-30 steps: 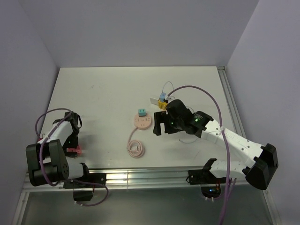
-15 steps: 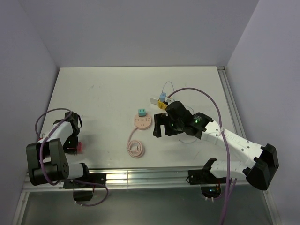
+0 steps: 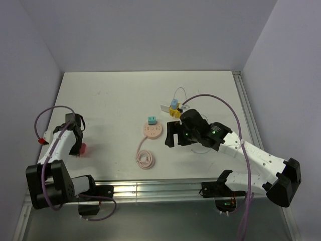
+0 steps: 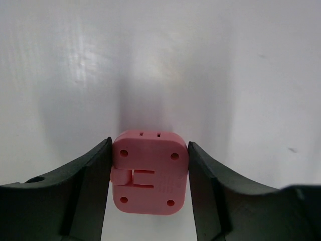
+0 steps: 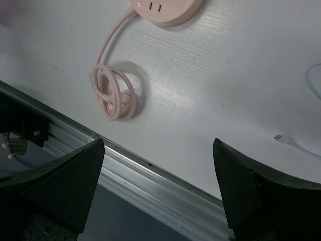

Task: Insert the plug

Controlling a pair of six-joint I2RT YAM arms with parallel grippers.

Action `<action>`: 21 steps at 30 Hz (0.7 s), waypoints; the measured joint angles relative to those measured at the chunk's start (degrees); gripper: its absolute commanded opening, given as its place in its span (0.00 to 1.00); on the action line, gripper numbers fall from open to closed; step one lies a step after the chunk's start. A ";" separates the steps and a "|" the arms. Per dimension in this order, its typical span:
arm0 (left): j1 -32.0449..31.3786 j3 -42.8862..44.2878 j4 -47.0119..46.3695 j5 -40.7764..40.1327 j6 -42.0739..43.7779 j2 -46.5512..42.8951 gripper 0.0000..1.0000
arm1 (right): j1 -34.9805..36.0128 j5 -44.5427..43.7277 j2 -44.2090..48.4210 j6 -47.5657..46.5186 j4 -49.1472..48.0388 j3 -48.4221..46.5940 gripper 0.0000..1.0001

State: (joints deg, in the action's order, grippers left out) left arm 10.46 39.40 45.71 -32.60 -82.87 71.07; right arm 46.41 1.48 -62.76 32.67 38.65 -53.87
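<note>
The plug (image 4: 150, 178) is a pink square block with two prongs on its far edge. It sits between the fingers of my left gripper (image 4: 149, 143), which press on both its sides, shut on it. From above, the plug (image 3: 83, 148) and left gripper (image 3: 78, 145) are at the table's left side. The round pink socket hub (image 3: 152, 131) lies mid-table with a teal plug (image 3: 150, 121) standing on it. My right gripper (image 3: 173, 134) hovers just right of the hub, open and holding nothing. In the right wrist view, the hub (image 5: 168, 10) is at the top edge, beyond the open right gripper (image 5: 158, 145).
The hub's pink cable is coiled (image 3: 145, 158) near the front edge, also seen as the coil (image 5: 114, 95). Blue and yellow parts with a thin white cable (image 3: 174, 107) lie behind the right arm. A metal rail (image 5: 150, 175) runs along the table's near edge.
The left gripper's fingers have come in onto the pink plug, and the left arm has shifted with it away from the near edge. The right arm has barely moved.
</note>
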 measured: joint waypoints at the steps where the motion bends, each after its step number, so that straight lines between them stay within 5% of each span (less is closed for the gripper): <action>1: -0.74 0.92 -0.11 0.11 1.20 -1.68 0.00 | 0.02 -0.02 -0.02 0.09 -0.07 0.00 0.95; 6: -6.80 3.37 -5.35 5.05 10.84 -9.22 0.00 | 0.11 -0.11 -0.48 0.68 -0.76 0.00 0.95; 12: -18.51 2.43 -20.09 22.93 26.01 -17.44 0.00 | 0.11 0.13 -0.96 0.44 -2.14 -0.02 0.96; 16: -24.20 2.08 -27.98 34.47 32.92 -17.92 0.00 | -0.74 2.89 -0.96 -0.72 -2.73 -0.15 0.95; 21: -29.79 2.99 -30.08 38.82 33.07 -14.99 0.00 | -2.84 7.30 0.59 -2.08 -6.27 0.52 0.91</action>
State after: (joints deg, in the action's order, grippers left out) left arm -19.33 42.39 15.64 6.22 -49.80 56.07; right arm 43.57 8.78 -62.17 30.59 32.38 -53.34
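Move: The left gripper already holds the red plug, a few centimetres clear of the table. The round power strip it is bound for lies about 41 cm to its right, 14 cm farther out and some 4 cm lower. The teal adapter sits on the strip's far side, about 5 cm beyond the strip's middle. The coiled cord lies about 36 cm right and 4 cm back. From the right hand, the strip is roughly 12 cm ahead, 10 cm left and 15 cm below. Keep the left fingers closed on the red plug and swing the left gripper about 25 cm right towards the power strip, starting forward and up, then sweeping mostly right as it climbs about 14 cm. Turn the wrist nearly 80 degrees clockwise, tipping the fingers up to point forward and down. Let the open right hand ease a couple of centimetres up and left. ##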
